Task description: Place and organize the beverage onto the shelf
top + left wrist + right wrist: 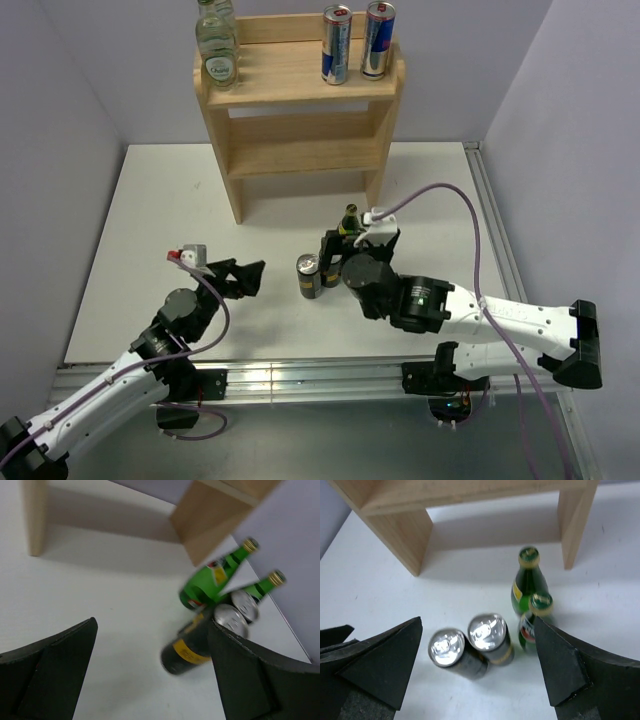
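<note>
The wooden shelf (300, 75) stands at the back. Two silver-and-blue cans (337, 45) stand on its top tier at the right. Two black-and-gold cans (492, 637) and two green bottles (529, 585) stand together on the table in front of it. Two cans (309, 275) and one bottle top (350, 220) show in the top view. My right gripper (477, 622) is open and empty, hovering above the two cans, and it also shows in the top view (333, 258). My left gripper (250, 279) is open and empty, just left of the cans (187, 650).
Two pale glass bottles (218, 55) stand on the shelf's top tier at the left. The middle and lower tiers (300, 150) hold nothing. The shelf legs (400, 525) stand just behind the drinks. Grey walls close in both sides. A metal rail (300, 380) runs along the near edge.
</note>
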You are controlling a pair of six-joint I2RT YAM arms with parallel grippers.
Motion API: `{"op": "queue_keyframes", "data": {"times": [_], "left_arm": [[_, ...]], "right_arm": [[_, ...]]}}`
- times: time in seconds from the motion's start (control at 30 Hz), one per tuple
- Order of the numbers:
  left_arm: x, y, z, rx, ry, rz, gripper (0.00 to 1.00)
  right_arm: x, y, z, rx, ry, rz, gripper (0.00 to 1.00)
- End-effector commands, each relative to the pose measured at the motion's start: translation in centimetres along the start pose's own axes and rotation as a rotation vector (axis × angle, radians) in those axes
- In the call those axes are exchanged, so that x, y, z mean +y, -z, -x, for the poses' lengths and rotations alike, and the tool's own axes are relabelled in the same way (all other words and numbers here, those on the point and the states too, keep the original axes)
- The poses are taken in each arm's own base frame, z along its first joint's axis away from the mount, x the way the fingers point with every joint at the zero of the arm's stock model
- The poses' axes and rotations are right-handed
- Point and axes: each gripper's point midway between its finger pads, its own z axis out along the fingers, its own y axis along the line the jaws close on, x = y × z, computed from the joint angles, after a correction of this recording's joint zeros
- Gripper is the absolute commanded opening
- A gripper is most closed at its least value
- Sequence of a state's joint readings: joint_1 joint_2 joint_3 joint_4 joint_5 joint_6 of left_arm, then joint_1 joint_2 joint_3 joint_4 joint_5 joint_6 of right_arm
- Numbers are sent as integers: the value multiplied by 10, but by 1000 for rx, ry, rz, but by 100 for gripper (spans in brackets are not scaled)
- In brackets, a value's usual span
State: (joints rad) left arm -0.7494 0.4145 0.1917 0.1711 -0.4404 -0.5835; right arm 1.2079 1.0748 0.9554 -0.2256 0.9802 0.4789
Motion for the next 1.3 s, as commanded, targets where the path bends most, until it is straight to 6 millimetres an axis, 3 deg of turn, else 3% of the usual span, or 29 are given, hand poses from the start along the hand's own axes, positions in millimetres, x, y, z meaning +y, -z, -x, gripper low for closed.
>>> {"op": "queue_keyframes", "data": {"times": [0.0,0.13,0.4,0.53,0.57,0.6,0.67,0.7,0.83,1.0,1.27], "left_arm": [[-68,16,-16,127,-56,-384,99],[-78,15,-45,214,-71,-434,99],[-93,10,-68,220,-70,-394,99],[-87,3,-85,224,-104,-329,99],[-92,3,-83,203,-96,-344,99],[-87,0,-95,225,-118,-324,99],[-87,-9,-94,193,-120,-300,99],[-83,-15,-106,217,-151,-274,99],[-82,-35,-123,214,-217,-239,99],[-90,-58,-133,174,-232,-220,99],[-98,-75,-143,165,-266,-229,97]], "right_arm": [[-23,12,-26,11,-91,-82,100],[-39,26,-55,48,-88,-94,100],[-62,40,-76,70,-136,-92,100],[-76,45,-80,70,-154,-91,100],[-76,46,-81,74,-160,-85,100],[-79,47,-82,73,-171,-79,100],[-81,48,-82,74,-183,-72,100],[-82,49,-81,74,-191,-68,100],[-86,51,-81,76,-192,-64,100],[-95,54,-84,83,-180,-82,100],[-99,54,-94,95,-172,-83,100]]}}
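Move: The nearer black can stands about 17 cm to the right of my left hand, 2 cm ahead and some 12 cm below. Beside that can, the second black can is about 6 cm farther right and 3 cm farther out; the near green bottle is 13 cm right and 5 cm out. From my right hand, the nearer can is about 12 cm left, 2 cm ahead and 22 cm below. I swing my open left hand some 16 cm right and about 10 cm down, drawing back 5 cm and then reaching forward again, to bring the fingers astride the nearer black can, turned clockwise with the left side rolled up some 20 degrees. Meanwhile I bring my open right hand down, right and back, clear of the cans. ##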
